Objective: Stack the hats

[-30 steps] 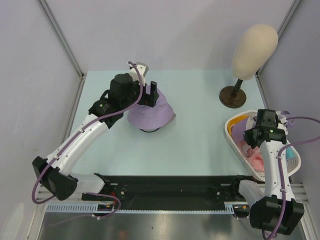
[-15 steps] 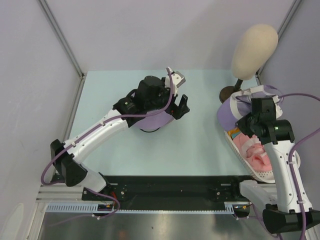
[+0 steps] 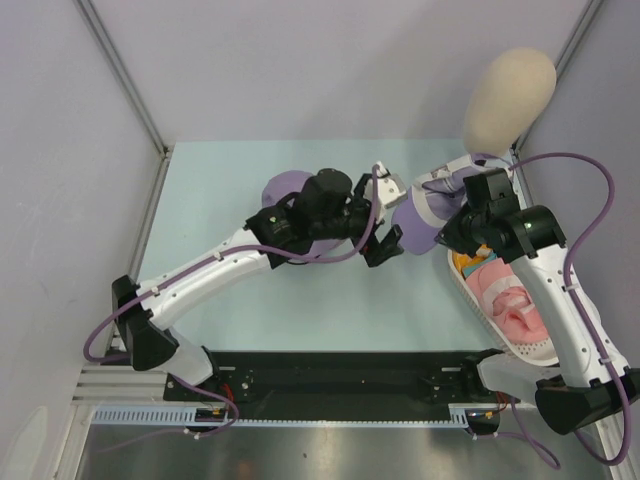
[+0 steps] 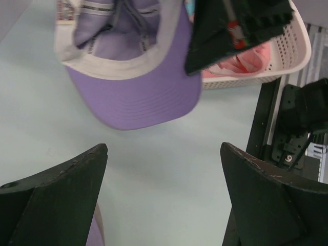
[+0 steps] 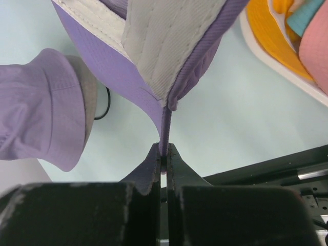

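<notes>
A lavender bucket hat sits on the table at mid-left, partly behind my left arm; it also shows at the left of the right wrist view. My left gripper hovers open above the bare table, just left of a purple baseball cap. That cap hangs in the air with its brim toward the left wrist camera. My right gripper is shut on the cap's edge. Pink, orange and teal hats lie in the basket.
A white mesh basket stands at the right edge of the table, under my right arm. A beige mannequin head rises at the back right. Grey walls close in the left, back and right sides.
My left arm swung right, away from the lavender hat, to the middle of the table. My right arm lifted the purple cap out of the basket and carried it left.
</notes>
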Controlling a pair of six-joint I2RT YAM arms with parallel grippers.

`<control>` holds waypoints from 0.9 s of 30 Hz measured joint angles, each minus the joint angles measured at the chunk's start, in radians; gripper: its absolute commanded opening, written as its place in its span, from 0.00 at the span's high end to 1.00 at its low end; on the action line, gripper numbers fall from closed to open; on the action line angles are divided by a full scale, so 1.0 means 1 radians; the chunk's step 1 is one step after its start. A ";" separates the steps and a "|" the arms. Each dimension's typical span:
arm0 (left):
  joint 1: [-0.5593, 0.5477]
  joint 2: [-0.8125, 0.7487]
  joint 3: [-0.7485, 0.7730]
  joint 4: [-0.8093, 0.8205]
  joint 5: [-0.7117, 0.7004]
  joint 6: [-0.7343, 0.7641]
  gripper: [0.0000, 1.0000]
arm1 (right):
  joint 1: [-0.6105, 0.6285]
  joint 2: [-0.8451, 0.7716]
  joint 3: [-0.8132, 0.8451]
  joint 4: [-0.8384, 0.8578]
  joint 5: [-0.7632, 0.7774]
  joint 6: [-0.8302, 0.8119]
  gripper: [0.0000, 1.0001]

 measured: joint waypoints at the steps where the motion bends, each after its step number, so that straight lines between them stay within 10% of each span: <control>1: -0.019 0.005 0.000 -0.003 -0.006 0.011 0.03 | 0.001 0.008 0.008 0.000 0.000 0.000 1.00; 18: -0.148 0.144 0.000 0.102 -0.290 0.051 0.08 | 0.071 0.033 0.057 0.026 -0.064 0.066 1.00; 27: -0.151 0.195 0.000 0.114 -0.339 0.071 0.68 | 0.083 0.034 0.068 0.038 -0.092 0.099 1.00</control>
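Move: The purple cap, held by its brim in the right hand, has its middle some 11 cm to the left hand's right, 10 cm ahead and 5 cm lower; the brim corner nearest is barely ahead. From the right hand the cap's middle is about 9 cm ahead, the stacked bucket hat roughly 28 cm left, 11 cm ahead and 10 cm lower, and the basket 18 cm right, 3 cm back and 18 cm lower. The cap's brim, still pinched by the right hand, is carried about 4.5 cm left and a little up with a slight roll, towards the left hand. That hand sinks some 7 cm and shifts 5 cm right, dipping back first and then forward again, to bring its open fingers around the brim corner beside the right fingertips; they then close about halfway. ##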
